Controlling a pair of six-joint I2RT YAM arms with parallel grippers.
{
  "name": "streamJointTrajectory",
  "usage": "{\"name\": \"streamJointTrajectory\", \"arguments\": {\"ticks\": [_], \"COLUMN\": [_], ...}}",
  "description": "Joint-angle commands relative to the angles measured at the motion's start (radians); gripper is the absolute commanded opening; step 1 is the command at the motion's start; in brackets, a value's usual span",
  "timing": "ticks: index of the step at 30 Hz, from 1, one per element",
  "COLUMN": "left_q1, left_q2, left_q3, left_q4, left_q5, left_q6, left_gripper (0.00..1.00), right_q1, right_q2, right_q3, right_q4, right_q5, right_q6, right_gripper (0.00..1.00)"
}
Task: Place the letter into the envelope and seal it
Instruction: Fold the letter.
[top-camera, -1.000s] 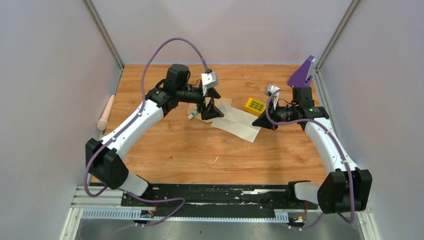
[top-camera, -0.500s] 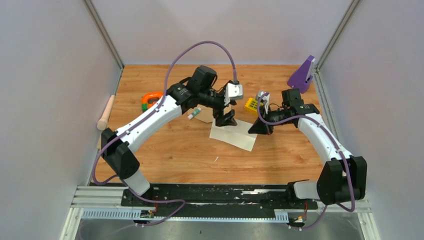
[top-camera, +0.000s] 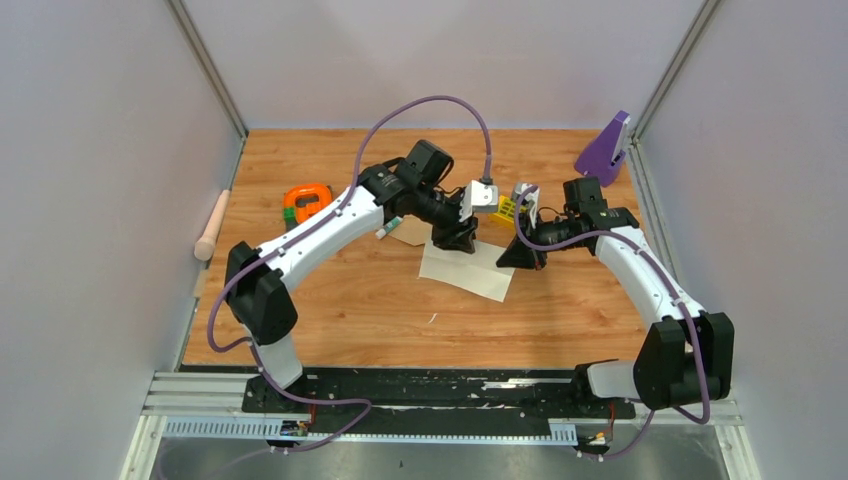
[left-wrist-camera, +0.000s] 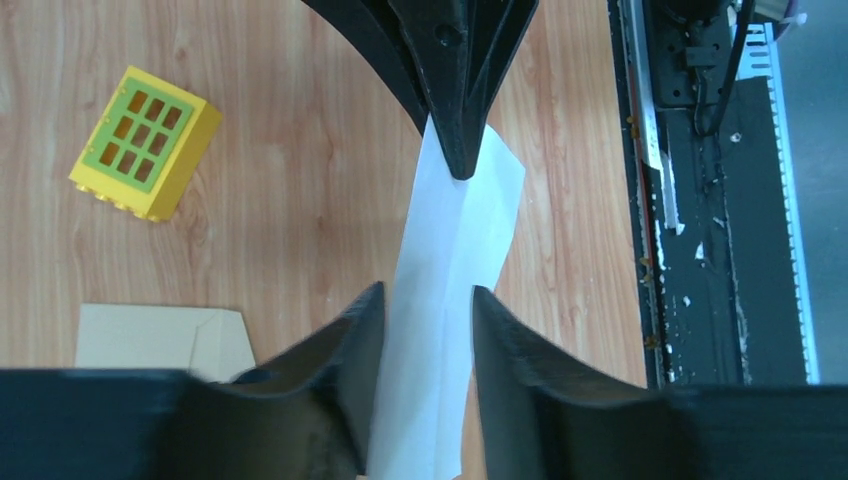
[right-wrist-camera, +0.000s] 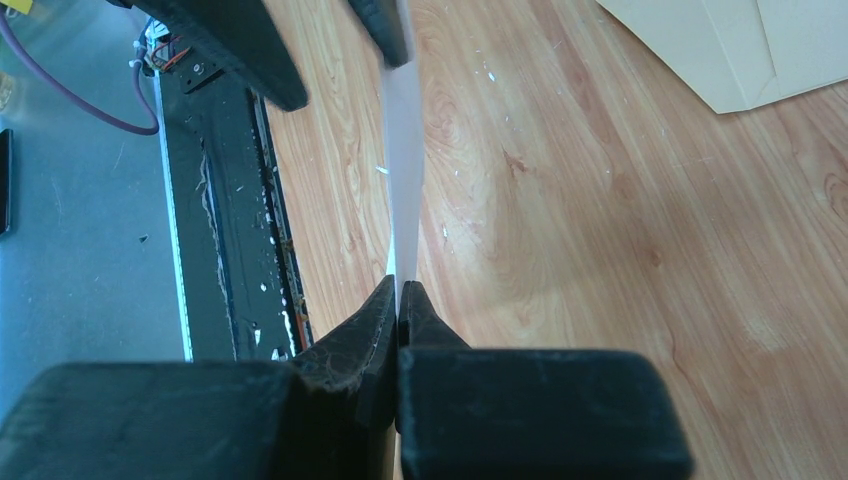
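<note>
The white letter (top-camera: 465, 270) is in the air above mid-table, and my right gripper (top-camera: 520, 255) holds its right edge. In the right wrist view that gripper (right-wrist-camera: 400, 288) is shut on the thin edge of the letter (right-wrist-camera: 403, 150). My left gripper (top-camera: 455, 238) is at the sheet's far left corner. Seen from the left wrist, the gripper (left-wrist-camera: 428, 292) has its jaws apart, with the letter (left-wrist-camera: 450, 260) running between them. The right gripper's fingers (left-wrist-camera: 460, 130) pinch its far end. The tan envelope (top-camera: 410, 232) lies flat just left of the letter (left-wrist-camera: 160, 335) (right-wrist-camera: 740, 45).
A yellow block (top-camera: 505, 207) (left-wrist-camera: 145, 140) sits behind the letter. An orange and green ring (top-camera: 305, 200), a small marker (top-camera: 388, 227) and a wooden pestle (top-camera: 212, 225) lie to the left. A purple stand (top-camera: 605, 148) is at the back right. The black rail (top-camera: 420, 385) lines the near edge.
My left arm has swung right from the envelope to the letter, and its jaws have narrowed around the sheet. My right gripper shifted slightly left earlier, then held still on the letter's edge.
</note>
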Motion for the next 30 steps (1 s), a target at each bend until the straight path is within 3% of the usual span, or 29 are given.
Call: {"name": "streamJointTrajectory", "arguments": {"ticks": [1,4,8,18,30], "left_q1": [-0.014,-0.018,-0.018,-0.018,0.004], "left_q2": [0.015,0.028,0.025,-0.007,-0.092], "left_q3": [0.056,0.073,0.073,0.049,-0.022], "left_q4": [-0.016,-0.036,-0.065,-0.132,-0.128], "left_q5": [0.025,0.017,0.0,-0.07,-0.137], "left_q6": [-0.002,0.01,0.038,0.117,0.171], "left_gripper": [0.39,0.23,0.14,0.17,0.12], "right_q1": [0.005,0.006,0.006,0.005,0.003], "right_q2": [-0.025,-0.025,-0.029,-0.037,-0.047], "right_q3": [0.028,0.026,0.026,0.026,0.026], "right_q4": [-0.001,-0.002,-0.001,-0.001,0.0], "right_q5": [-0.013,-0.009,-0.008,0.004,0.012], "right_q6": [-0.031,-0.034,-0.035,-0.039,-0.041], "right_gripper": [0.0,0.0,0.0,0.0,0.0]}}
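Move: The half-folded letter hangs in the air from the right gripper and already runs between the left gripper's half-open fingers. Its middle is about 3 cm back of the left hand and 4 cm below it, and from the right hand roughly 6 cm left and 2 cm back. From the left hand, the envelope lies some 10 cm ahead, 6 cm left and 14 cm down. The yellow brick stands 12 cm ahead, 10 cm right and 13 cm down. Shut the left fingers from half open onto the letter at its folded upper edge, then draw the left gripper away from the right one, about 2.5 cm left and 2 cm down along that edge. Dip the fingertips roughly 10 degrees steeper as it goes. Keep the right gripper still, its shut fingers pinching the letter. ##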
